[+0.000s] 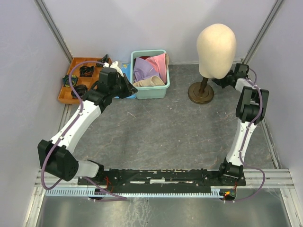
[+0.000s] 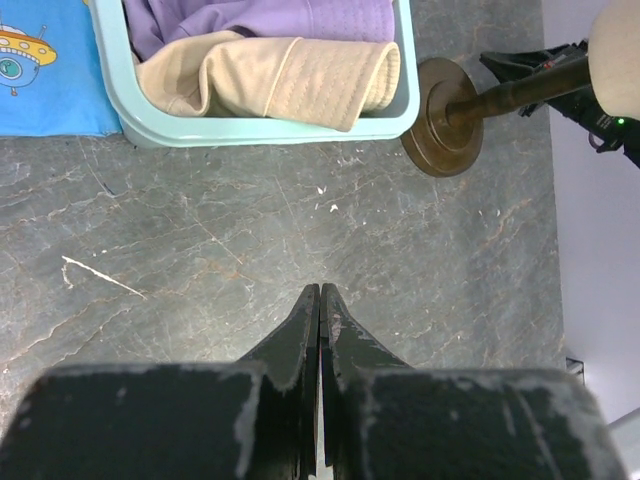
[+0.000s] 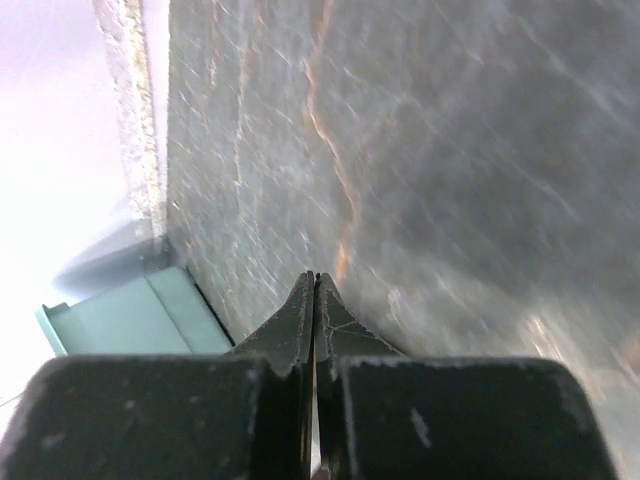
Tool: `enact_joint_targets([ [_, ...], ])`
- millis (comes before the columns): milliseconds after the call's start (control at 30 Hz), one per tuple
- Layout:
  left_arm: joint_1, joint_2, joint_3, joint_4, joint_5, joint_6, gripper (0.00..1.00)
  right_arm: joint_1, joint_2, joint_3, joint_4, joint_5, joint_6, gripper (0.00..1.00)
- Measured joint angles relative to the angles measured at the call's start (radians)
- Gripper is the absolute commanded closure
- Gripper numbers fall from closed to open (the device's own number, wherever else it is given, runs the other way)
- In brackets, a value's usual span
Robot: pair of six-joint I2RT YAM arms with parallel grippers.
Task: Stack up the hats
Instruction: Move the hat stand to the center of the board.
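The hats lie bundled in a teal basket at the back of the table. A lavender hat, a pink hat and a cream-beige hat show, with a sliver of dark red behind. In the left wrist view the cream-beige hat lies folded against the basket's near wall, and the lavender hat sits behind it. My left gripper hovers shut and empty just left of the basket's front. My right gripper is shut and empty beside the mannequin stand.
A cream mannequin head on a dark round stand stands at the back right. Left of the basket lies a blue patterned cloth, and further left an orange tray holds black parts. Walls close in on both sides.
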Motion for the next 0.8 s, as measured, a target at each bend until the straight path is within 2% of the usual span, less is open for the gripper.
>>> enact_joint_targets([
  [200, 0.0, 0.034, 0.015, 0.0, -0.007, 0.0, 0.97, 0.024, 0.168, 0.171, 0.018, -0.077, 0.054, 1.0],
  [367, 0.0, 0.043, 0.015, 0.0, -0.008, 0.0, 0.97, 0.069, 0.191, 0.182, 0.04, -0.121, 0.081, 1.0],
  [500, 0.0, 0.045, 0.015, 0.0, -0.011, 0.0, 0.97, 0.102, 0.143, 0.072, 0.116, -0.125, 0.095, 1.0],
  [600, 0.0, 0.047, 0.015, 0.0, -0.015, 0.001, 0.97, 0.116, 0.056, -0.082, 0.159, -0.124, 0.1, 1.0],
  [800, 0.0, 0.048, 0.017, 0.002, -0.016, 0.003, 0.97, 0.121, -0.11, -0.316, 0.144, -0.092, 0.063, 1.0],
])
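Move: The right hand, fingers shut and low over the board, has the hat stand's round base about 8 cm to its left and 7 cm back, roughly 3 cm lower, with the head rising on its pole above it. The hat box stands some 37 cm to this hand's left, about level with it; the bare middle of the board is around 27 cm left and 20 cm back. From the left hand the stand's base is some 43 cm right, 15 cm ahead and 23 cm below. With the fingers kept shut, the right hand slips behind the hat stand, first about 3 cm forward while sinking some 2.5 cm, then swinging left to about 9 cm in all, the wrist turning slightly counter-clockwise. It then reverses and comes back roughly 9 cm, still low, so that the fingers hook round the far right rim of the base and drag the stand back and left towards the board's middle. ##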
